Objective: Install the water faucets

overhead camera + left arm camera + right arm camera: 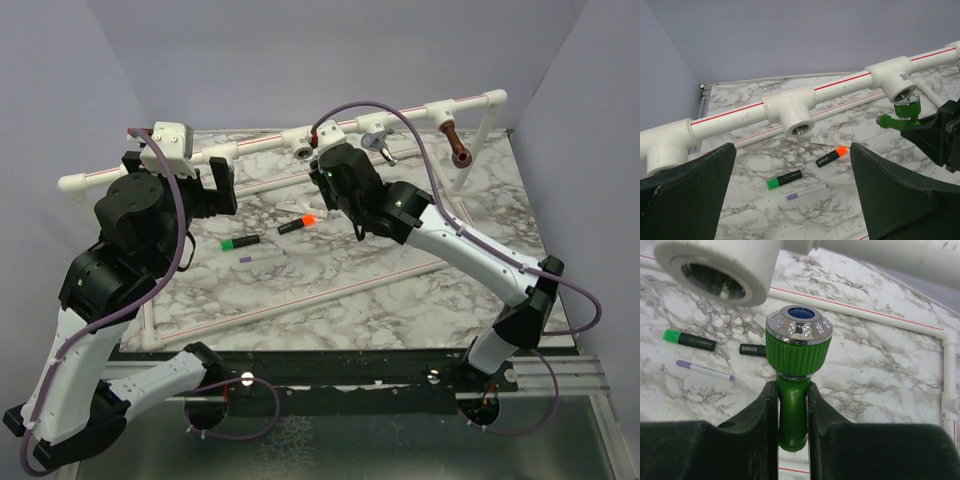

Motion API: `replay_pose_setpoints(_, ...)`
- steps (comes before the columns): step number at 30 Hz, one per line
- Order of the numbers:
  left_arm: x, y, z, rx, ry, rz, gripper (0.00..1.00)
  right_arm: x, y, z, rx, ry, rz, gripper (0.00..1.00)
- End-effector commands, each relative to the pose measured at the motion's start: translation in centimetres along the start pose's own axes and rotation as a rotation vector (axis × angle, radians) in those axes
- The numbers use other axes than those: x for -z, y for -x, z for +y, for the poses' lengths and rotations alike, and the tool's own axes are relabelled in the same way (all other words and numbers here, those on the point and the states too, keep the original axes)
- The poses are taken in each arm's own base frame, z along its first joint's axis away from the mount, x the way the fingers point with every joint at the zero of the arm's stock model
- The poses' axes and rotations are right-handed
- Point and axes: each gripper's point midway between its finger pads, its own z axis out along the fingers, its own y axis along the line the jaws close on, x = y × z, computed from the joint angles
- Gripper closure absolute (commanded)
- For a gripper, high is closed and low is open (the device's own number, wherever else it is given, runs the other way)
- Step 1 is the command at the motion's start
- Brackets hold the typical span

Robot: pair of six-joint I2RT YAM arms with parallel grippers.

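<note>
My right gripper (792, 415) is shut on the stem of the bright green faucet (797, 355). The faucet's chrome-ringed end points up, close under a white tee's mouth (715, 280). In the left wrist view the green faucet (905, 112) sits right below that tee (896, 80); I cannot tell whether they touch. On the pipe rail further right hang a chrome faucet (378, 143) and a copper-brown faucet (458, 148). My left gripper (792, 195) is open and holds nothing. It hovers near the rail's left part, in front of an empty tee (795, 110).
A green-capped marker (240, 243), an orange-capped marker (298, 223) and a thin purple pen (262, 258) lie on the marble top between the arms. The white pipe rail (250, 150) crosses the back, and thin pipes (300, 300) frame the board.
</note>
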Motion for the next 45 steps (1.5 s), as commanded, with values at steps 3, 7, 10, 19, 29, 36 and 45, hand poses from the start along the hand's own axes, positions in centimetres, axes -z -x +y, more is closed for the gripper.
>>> replay_pose_setpoints(3, -0.1, -1.2, 1.8, -0.096, 0.086, 0.032, 0.03, -1.7, 0.9, -2.5, 0.042, -0.106, 0.034, 1.00)
replay_pose_setpoints(7, -0.3, -1.5, 1.7, -0.106, 0.089, 0.041, 0.02, -2.9, 0.7, -3.6, 0.038, -0.124, 0.055, 1.00)
replay_pose_setpoints(10, -0.5, -1.8, 1.9, -0.148, 0.092, 0.053, 0.02, -3.8, 0.3, -4.8, 0.026, -0.133, 0.075, 1.00)
replay_pose_setpoints(19, -0.9, -2.0, 1.8, -0.161, 0.102, 0.057, 0.02, -5.5, -0.9, -9.1, -0.008, -0.186, 0.119, 1.00)
replay_pose_setpoints(29, -1.7, -2.3, 1.7, -0.162, 0.122, 0.070, 0.02, -5.7, -2.2, -17.1, -0.103, -0.312, 0.131, 1.00)
replay_pose_setpoints(36, -2.2, -2.2, 1.6, -0.144, 0.140, 0.071, 0.02, -5.2, -3.6, -23.2, -0.165, -0.393, 0.147, 1.00)
replay_pose_setpoints(45, -3.8, -1.8, 1.1, -0.138, 0.165, 0.061, 0.01, -3.1, -4.4, -24.2, -0.223, -0.356, 0.124, 1.00)
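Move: The right hand already pinches the green faucet by its spout. The rail stretch between the third tee and the silver faucet's tee lies some 5 cm ahead, 3 cm right and 8 cm up. The third tee is about 3 cm ahead, 5 cm left and 7 cm up; the silver faucet's tee is 8 cm ahead, 10 cm right and 8 cm up. From the left hand, that stretch is roughly 19 cm ahead, 26 cm right and 6 cm down. Keep the right grip on the green faucet and carry it forward about 6 cm, then sweep right until it has gone some 20 cm that way, sinking slightly and turning clockwise about 25 degrees. Pass under the rail beyond the third tee, pushing the pipe frame along to the right. Ease the open left gripper about 3 cm forward and down. ##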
